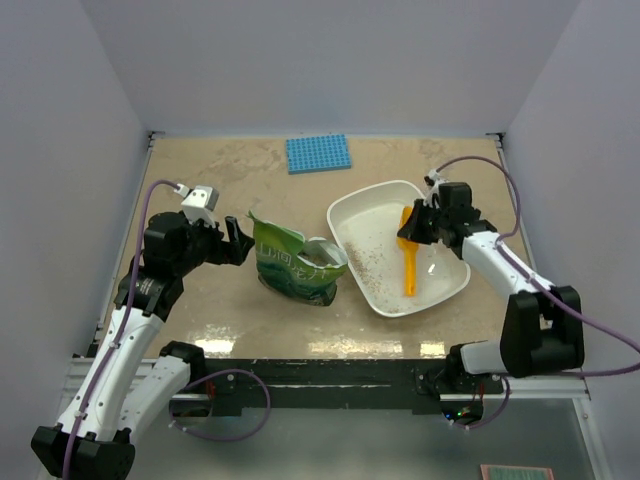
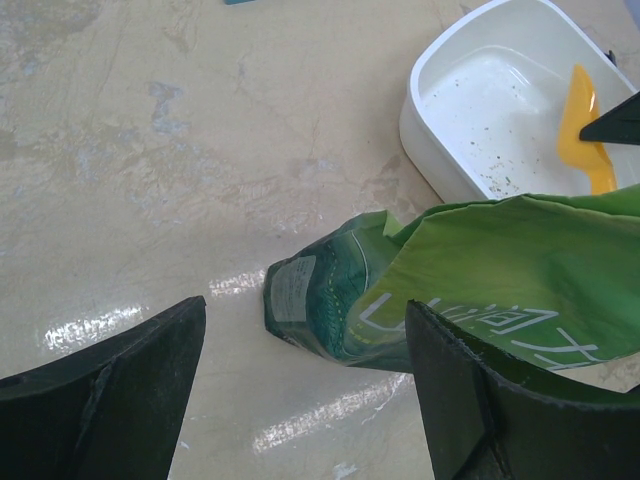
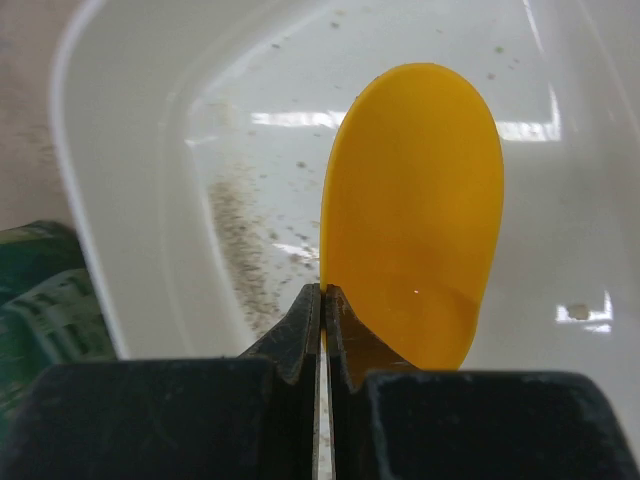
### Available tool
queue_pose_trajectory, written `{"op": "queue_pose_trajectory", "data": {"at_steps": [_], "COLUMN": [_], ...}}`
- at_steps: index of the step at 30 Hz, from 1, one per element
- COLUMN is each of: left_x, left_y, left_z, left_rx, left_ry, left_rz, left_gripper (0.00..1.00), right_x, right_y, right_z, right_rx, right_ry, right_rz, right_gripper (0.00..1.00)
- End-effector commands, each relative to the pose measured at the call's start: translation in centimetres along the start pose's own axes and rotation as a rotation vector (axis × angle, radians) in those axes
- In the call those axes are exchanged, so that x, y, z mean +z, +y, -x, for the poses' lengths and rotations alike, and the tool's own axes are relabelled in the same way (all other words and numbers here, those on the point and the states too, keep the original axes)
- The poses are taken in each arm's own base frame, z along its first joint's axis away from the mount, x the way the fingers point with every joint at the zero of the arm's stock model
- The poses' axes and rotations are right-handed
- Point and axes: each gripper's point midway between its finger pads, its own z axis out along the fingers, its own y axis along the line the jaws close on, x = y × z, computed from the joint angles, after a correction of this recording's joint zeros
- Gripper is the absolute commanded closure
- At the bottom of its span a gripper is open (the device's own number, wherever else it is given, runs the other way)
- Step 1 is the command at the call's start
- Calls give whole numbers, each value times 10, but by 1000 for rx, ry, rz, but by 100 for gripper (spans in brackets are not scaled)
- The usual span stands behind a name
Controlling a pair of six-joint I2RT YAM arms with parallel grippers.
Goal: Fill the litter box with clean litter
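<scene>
The white litter box stands right of centre on the table. Only a thin scatter of clean litter lies on its floor, seen close up as a grey-beige streak. An orange scoop is held up over the box floor, its bowl towards the far end. My right gripper is shut, its tips pinching the thin edge of the scoop's bowl. A crinkly green litter bag lies left of the box with its mouth towards it. My left gripper stands open at the bag's left end, touching nothing.
A blue studded mat lies flat at the back of the table. The litter box sits close beside the bag's open end. Grey walls close in the table on three sides.
</scene>
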Motion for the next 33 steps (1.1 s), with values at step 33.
{"op": "queue_pose_trajectory", "data": {"at_steps": [33], "left_x": [-59], "left_y": [-95], "left_z": [129], "left_rx": [-2], "left_ry": [-44], "left_rz": [-327], "left_gripper": [15], "right_x": [-216], "right_y": [263], "right_z": [62], "right_rx": [-775], "right_ry": [-331], "right_rz": [665], "right_gripper": [100]}}
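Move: The orange scoop is already pinched in the right hand, low over the middle of the litter box. The green litter bag stands about 19 cm to the right hand's left and some 7 cm nearer the base, at roughly its height. The box's middle is right beneath, about 5 cm down. From the left hand the bag lies about 12 cm to the right, 3 cm ahead and 13 cm below. The orange scoop, still firmly shut between the right fingers, is carried up some 33 cm out of the litter box, with a brief check halfway; then it also goes left and finally back, to high above the bag's box-side edge. The right wrist swings from pointing steeply down to level, fingers leftward. The open left hand rises about 14 cm and drifts right. ##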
